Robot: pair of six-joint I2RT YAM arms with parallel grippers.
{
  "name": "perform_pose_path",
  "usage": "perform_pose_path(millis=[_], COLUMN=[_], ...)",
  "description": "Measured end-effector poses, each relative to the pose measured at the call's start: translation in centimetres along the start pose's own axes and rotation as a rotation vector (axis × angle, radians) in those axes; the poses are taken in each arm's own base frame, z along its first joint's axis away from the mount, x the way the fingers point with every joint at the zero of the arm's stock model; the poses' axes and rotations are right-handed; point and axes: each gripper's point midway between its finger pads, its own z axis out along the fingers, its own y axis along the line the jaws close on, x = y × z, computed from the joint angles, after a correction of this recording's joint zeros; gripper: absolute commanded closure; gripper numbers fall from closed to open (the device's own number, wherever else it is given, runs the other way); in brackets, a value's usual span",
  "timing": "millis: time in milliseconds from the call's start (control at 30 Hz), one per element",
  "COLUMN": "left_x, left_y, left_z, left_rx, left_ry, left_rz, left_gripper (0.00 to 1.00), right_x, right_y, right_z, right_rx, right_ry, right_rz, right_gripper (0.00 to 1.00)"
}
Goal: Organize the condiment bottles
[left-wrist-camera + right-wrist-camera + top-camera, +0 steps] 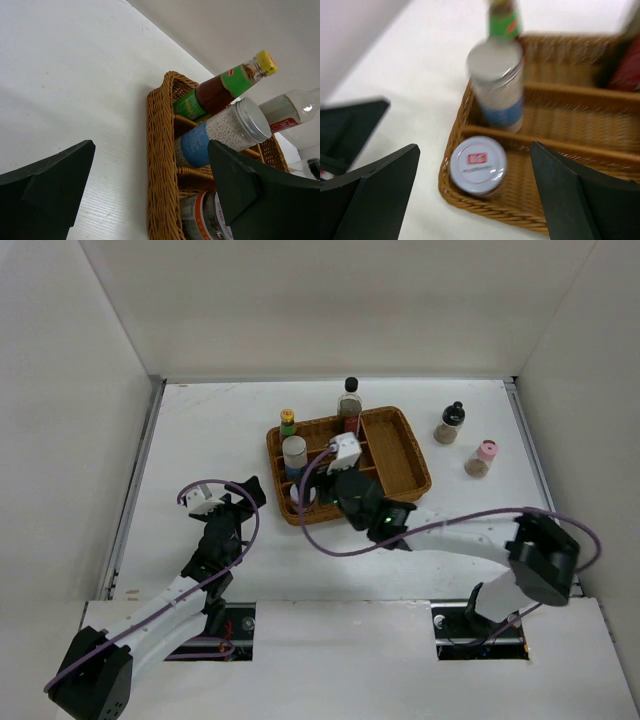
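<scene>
The wicker tray (410,455) holds a yellow-capped bottle (288,421), a silver-lid jar (294,453) and a lilac-capped shaker (304,496) along its left side. A tall black-capped bottle (350,398) stands at its back. My right gripper (340,490) hovers open over the tray's near left corner. In the right wrist view the lilac-capped shaker (478,165) stands upright and free between the spread jaws of the right gripper (475,147). My left gripper (245,496) is open and empty just left of the tray. A black-capped shaker (451,423) and a pink-capped shaker (483,459) stand on the table to the right.
The left wrist view looks along the tray's left wall (160,165), with the yellow-capped bottle (220,90) and silver-lid jar (225,130) behind it. The tray's right compartments (395,445) show bare wicker. White walls close in the table on three sides.
</scene>
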Motion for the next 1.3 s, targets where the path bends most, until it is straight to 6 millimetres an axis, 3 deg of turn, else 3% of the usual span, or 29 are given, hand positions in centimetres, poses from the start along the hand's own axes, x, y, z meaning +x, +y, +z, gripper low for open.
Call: perform_pose_path(millis=[67,133,200,267,400,467,533,767,1033,1167,1267,1300], left_x=[0.0,0.0,0.0,0.0,0.1,0.1,0.1,0.3,0.7,1.0,1.0,1.0], left_y=[0.0,0.0,0.0,0.0,0.0,0.0,0.0,0.2,0.5,0.7,0.7,0.7], left_z=[0.0,0.0,0.0,0.0,0.0,0.0,0.0,0.1,0.2,0.2,0.2,0.2], left_rx=[0.0,0.0,0.0,0.0,0.002,0.001,-0.001,-0.007,-0.018,-0.023,-0.023,-0.023], left_ry=[0.0,0.0,0.001,0.001,0.003,0.003,0.003,0.01,0.022,0.03,0.031,0.031], left_rz=[-0.001,-0.001,-0.001,-0.001,-0.002,-0.002,-0.001,0.001,0.011,0.017,0.016,0.016], left_gripper=[0.0,0.0,0.0,0.0,0.0,0.0,0.0,0.0,0.0,0.0,0.0,0.0], right_x=[-3.7,-7.1,-9.6,-10.9,-9.7,-8.6,-7.6,-6.1,-4.2,-2.8,-2.1,-2.1], right_y=[-2.5,-6.6,-12.7,-19.3,-30.9,-34.8,-37.5,-42.7,-46.2,-47.1,-47.2,-47.2], right_z=[-1.2,-2.0,-2.4,-2.8,-4.2,-4.3,-4.0,-0.1,2.2,2.5,2.6,2.7], right_rx=[0.026,0.1,0.235,0.396,0.698,0.798,0.857,0.883,0.887,0.893,0.892,0.891], right_ry=[-0.072,-0.15,-0.212,-0.242,-0.192,-0.134,-0.079,0.043,0.118,0.159,0.181,0.182], right_rz=[0.049,0.098,0.139,0.156,0.162,0.163,0.165,0.193,0.214,0.209,0.206,0.206], right_gripper=[0.02,0.02,0.01,0.01,0.0,0.0,0.0,0.0,0.02,0.21,0.42,0.43])
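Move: The black-capped bottle stands about 24 cm ahead of the right hand, 40 cm to its right and 12 cm below. The pink-capped bottle is some 12 cm nearer than it and 9 cm farther right; the tall dark bottle is level with it, about 30 cm to its left. The white-lidded jar just set down lies 3 cm left of the hand, 10 below. From the left hand the black-capped bottle is roughly 25 cm ahead, 64 right. Right hand rises clear, sweeps about 40 cm right and 25 forward, sinks and pinches the black-capped bottle's cap. ##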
